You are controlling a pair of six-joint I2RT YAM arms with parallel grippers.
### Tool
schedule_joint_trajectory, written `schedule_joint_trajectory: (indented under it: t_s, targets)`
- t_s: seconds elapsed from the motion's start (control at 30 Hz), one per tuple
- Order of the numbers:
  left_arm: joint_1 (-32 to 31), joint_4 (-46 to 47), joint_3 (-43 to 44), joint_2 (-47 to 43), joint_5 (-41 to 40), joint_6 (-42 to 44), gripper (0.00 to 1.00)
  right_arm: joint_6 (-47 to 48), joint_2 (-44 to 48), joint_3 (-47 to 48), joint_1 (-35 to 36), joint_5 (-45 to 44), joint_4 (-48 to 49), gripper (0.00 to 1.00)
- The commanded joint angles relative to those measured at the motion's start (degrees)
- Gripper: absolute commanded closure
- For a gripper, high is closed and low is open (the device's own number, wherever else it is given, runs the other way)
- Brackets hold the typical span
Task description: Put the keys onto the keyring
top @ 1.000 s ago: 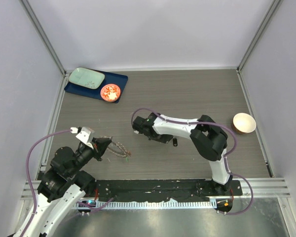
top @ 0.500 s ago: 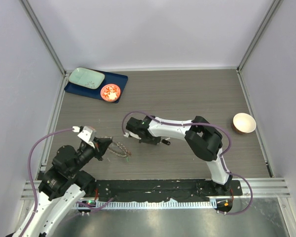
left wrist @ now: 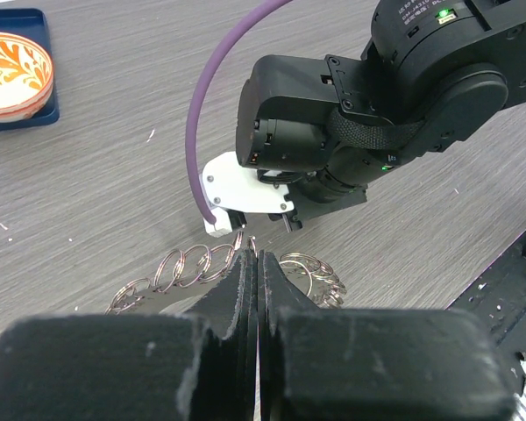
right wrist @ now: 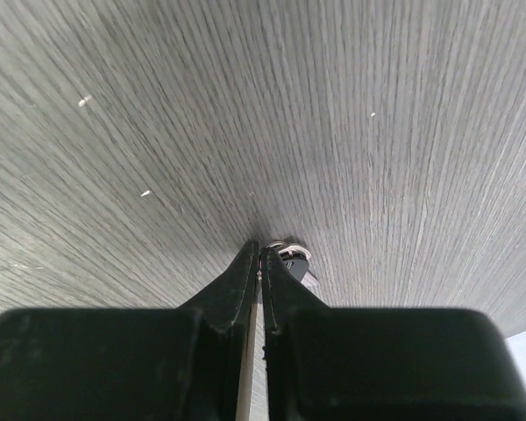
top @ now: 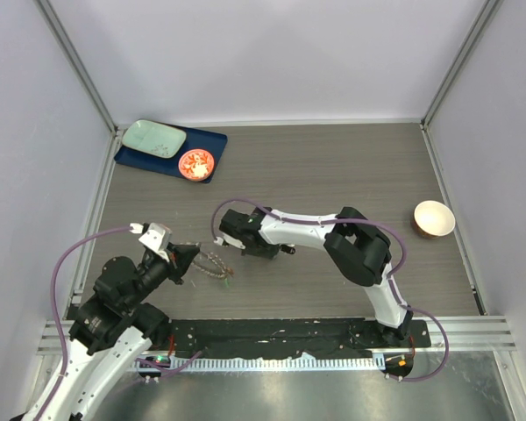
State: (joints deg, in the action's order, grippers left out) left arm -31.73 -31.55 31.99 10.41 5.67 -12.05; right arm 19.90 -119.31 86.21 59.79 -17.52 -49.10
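Note:
The keyring [top: 213, 264] is a loop of linked metal rings lying on the table, with a green bit [top: 231, 281] at its near end. My left gripper [top: 191, 258] is shut on it. In the left wrist view the closed tips [left wrist: 249, 254] pinch one ring while the keyring [left wrist: 186, 267] fans out to both sides. My right gripper [top: 225, 235] hangs just beyond the ring, pointing down. In the right wrist view its jaws [right wrist: 260, 254] stand nearly together, and a black-headed key [right wrist: 296, 265] with a small ring sits at the tips against the table.
A blue tray [top: 212, 140] at the back left carries a pale green plate [top: 153, 138] and an orange-red dish [top: 195, 163]. A tan bowl [top: 433, 217] stands at the right. The right arm's wrist [left wrist: 351, 132] looms close over the keyring. Walls enclose the table.
My right arm has swung left across the table, bringing its gripper up to the keyring. The left gripper and the keyring have stayed put.

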Motion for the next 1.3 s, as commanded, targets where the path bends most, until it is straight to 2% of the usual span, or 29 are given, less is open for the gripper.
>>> schedule_joint_trajectory:
  t_s: [0.0,0.33,0.53,0.63,0.77,0.83,0.87,0.9,1.03,1.27]
  targets:
    - [0.44,4.74,0.44,0.48,1.10,-0.87,1.00,0.40,-0.93,2.46,0.42,1.44,1.21,0.90]
    - [0.70,5.01,0.44,1.01,1.80,-1.04,1.00,-0.56,-1.72,7.47,-0.29,3.46,-1.26,0.89]
    - [0.88,5.10,0.36,1.01,1.89,-1.04,1.00,-1.27,-2.51,9.67,-2.13,1.96,-0.73,0.69]
    - [0.88,5.10,0.44,0.92,1.80,-1.13,1.00,-1.97,-1.55,9.85,-3.01,2.92,0.06,0.62]
    - [0.96,5.01,0.27,0.92,1.80,-1.13,1.00,-3.37,2.57,7.84,-4.33,3.11,2.69,0.60]
    - [0.96,5.09,0.36,0.84,1.80,-1.22,1.00,-4.69,5.65,3.64,-4.94,3.19,7.51,0.56]
    - [0.96,5.01,0.36,0.75,1.62,-1.13,1.00,-5.39,10.01,1.61,-5.73,3.89,9.70,0.53]
    - [0.96,5.01,0.36,0.75,1.62,-1.13,1.00,-5.92,12.15,-0.67,-6.17,4.50,15.21,0.51]
    - [1.05,5.01,0.36,0.66,1.71,-1.04,1.00,-11.36,23.75,-17.78,-9.60,9.69,31.06,0.42]
    - [1.14,5.10,0.36,0.66,1.80,-1.13,1.00,-23.22,31.94,-34.26,-16.72,18.82,45.21,0.43]
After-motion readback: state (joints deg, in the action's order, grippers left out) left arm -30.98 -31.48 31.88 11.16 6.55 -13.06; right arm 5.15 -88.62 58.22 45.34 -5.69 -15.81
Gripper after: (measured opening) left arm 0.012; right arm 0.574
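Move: The black key fob lies on the table right at the right gripper's fingertips, about 1 cm to their right and 1 cm below. The metal keyring, hanging from the shut left gripper, is some 17 cm to the left of the right hand, 10 cm back and about 16 cm above it. From the left hand, the fob lies roughly 10 cm ahead, 20 cm to the right and 20 cm down. Slide the barely parted right fingertips about 2.5 cm further left at table height with the key fob, then ease them forward past it while opening to a bit over half. Next lift away from the fob to roughly 8 cm up, swinging some 5 cm back to the right and tilting the fingertips around 40 degrees to point leftward. ##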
